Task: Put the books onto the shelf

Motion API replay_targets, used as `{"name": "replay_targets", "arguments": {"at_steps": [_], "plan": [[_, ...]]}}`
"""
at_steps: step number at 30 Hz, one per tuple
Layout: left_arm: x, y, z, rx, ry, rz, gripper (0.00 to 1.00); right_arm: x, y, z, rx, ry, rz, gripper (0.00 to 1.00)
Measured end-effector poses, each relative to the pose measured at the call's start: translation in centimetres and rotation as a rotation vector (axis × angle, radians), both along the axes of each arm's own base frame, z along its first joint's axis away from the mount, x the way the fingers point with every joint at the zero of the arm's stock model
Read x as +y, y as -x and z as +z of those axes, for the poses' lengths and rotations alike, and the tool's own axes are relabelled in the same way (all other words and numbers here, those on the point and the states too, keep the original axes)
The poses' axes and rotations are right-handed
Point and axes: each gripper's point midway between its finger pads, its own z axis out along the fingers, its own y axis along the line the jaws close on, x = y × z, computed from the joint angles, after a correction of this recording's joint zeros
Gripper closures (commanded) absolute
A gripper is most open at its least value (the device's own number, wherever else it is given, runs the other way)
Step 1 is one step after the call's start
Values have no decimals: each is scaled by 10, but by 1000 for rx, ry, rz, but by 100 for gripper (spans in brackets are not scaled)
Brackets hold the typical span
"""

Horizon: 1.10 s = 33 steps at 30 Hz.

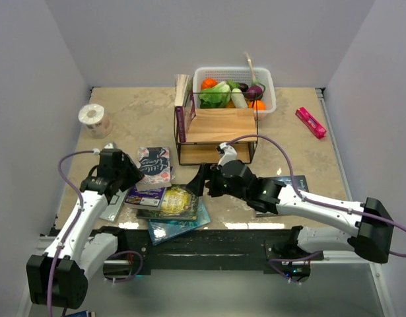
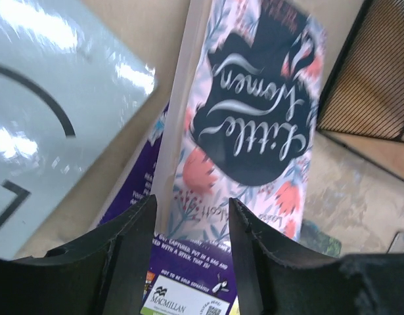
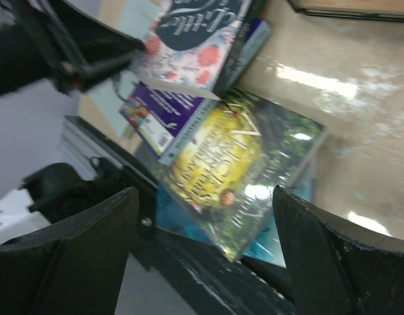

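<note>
Several books lie in a loose pile at the front left. A floral "Little Women" book [image 1: 154, 165] [image 2: 254, 118] rests partly on a purple one [image 1: 145, 196] [image 2: 188, 262]. Beside them a green-gold book [image 1: 176, 201] [image 3: 234, 157] lies on a teal one [image 1: 179, 226] [image 3: 280, 243]. A dark blue-grey book [image 1: 286, 187] lies under my right arm. One purple book [image 1: 181, 122] stands upright at the left end of the wire shelf [image 1: 216, 135]. My left gripper [image 1: 127, 175] [image 2: 192, 203] hovers open over the floral and purple books, holding nothing. My right gripper [image 1: 201, 179] [image 3: 205, 197] is wide open above the green-gold book.
A white basket [image 1: 269, 99] of vegetables stands behind the shelf. A pink oblong object [image 1: 310, 122] lies at the back right and a tape roll [image 1: 94, 119] at the back left. A pale glossy sheet [image 2: 50, 111] lies left of the pile. The black base rail [image 1: 209, 241] runs along the near edge.
</note>
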Motion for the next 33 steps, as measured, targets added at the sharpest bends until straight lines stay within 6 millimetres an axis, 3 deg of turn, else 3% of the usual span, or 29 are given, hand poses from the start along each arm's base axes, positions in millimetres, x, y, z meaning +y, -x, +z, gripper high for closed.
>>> {"name": "replay_targets", "arguments": {"at_steps": [3,6,13,17,23,28,33], "plan": [[-9,16,-21,48,59,-5,49,23,1,4,37,-119,21,14],[-12,12,-18,24,80,-5,50,41,3,-5,93,-192,32,14],[-4,7,-16,1,44,23,51,80,-1,-56,263,-206,29,15],[2,2,-11,-16,14,41,51,90,-13,-68,308,-215,-12,15],[8,-1,-12,-12,-24,41,51,98,-47,-83,346,-238,-92,18],[9,-3,-14,-8,-37,32,51,110,-67,-98,375,-255,-122,27],[9,-4,-16,-5,-43,24,51,117,-72,-105,389,-285,-126,51]]}}
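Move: From the right gripper, Little Women lies on the stack some 14 cm ahead, 16 cm to the left and about 12 cm below. The purple treehouse book slants out under it, about 5 cm ahead and 17 cm left of this gripper. The yellow-green book is about 9 cm left and 2 cm back. The shelf's middle is roughly 24 cm ahead and 9 cm right. From the left gripper, Little Women is about 8 cm ahead, 8 cm right and 5 cm below. Sweep the right gripper left towards the near, spine-side corner of Little Women, about 12 cm in all. Sink some 10 cm along the way and reach 7 cm forward in the second half. Roll the wrist some 25 degrees about the line of the fingers, keep them wide until the corner lies between them, then start closing. ##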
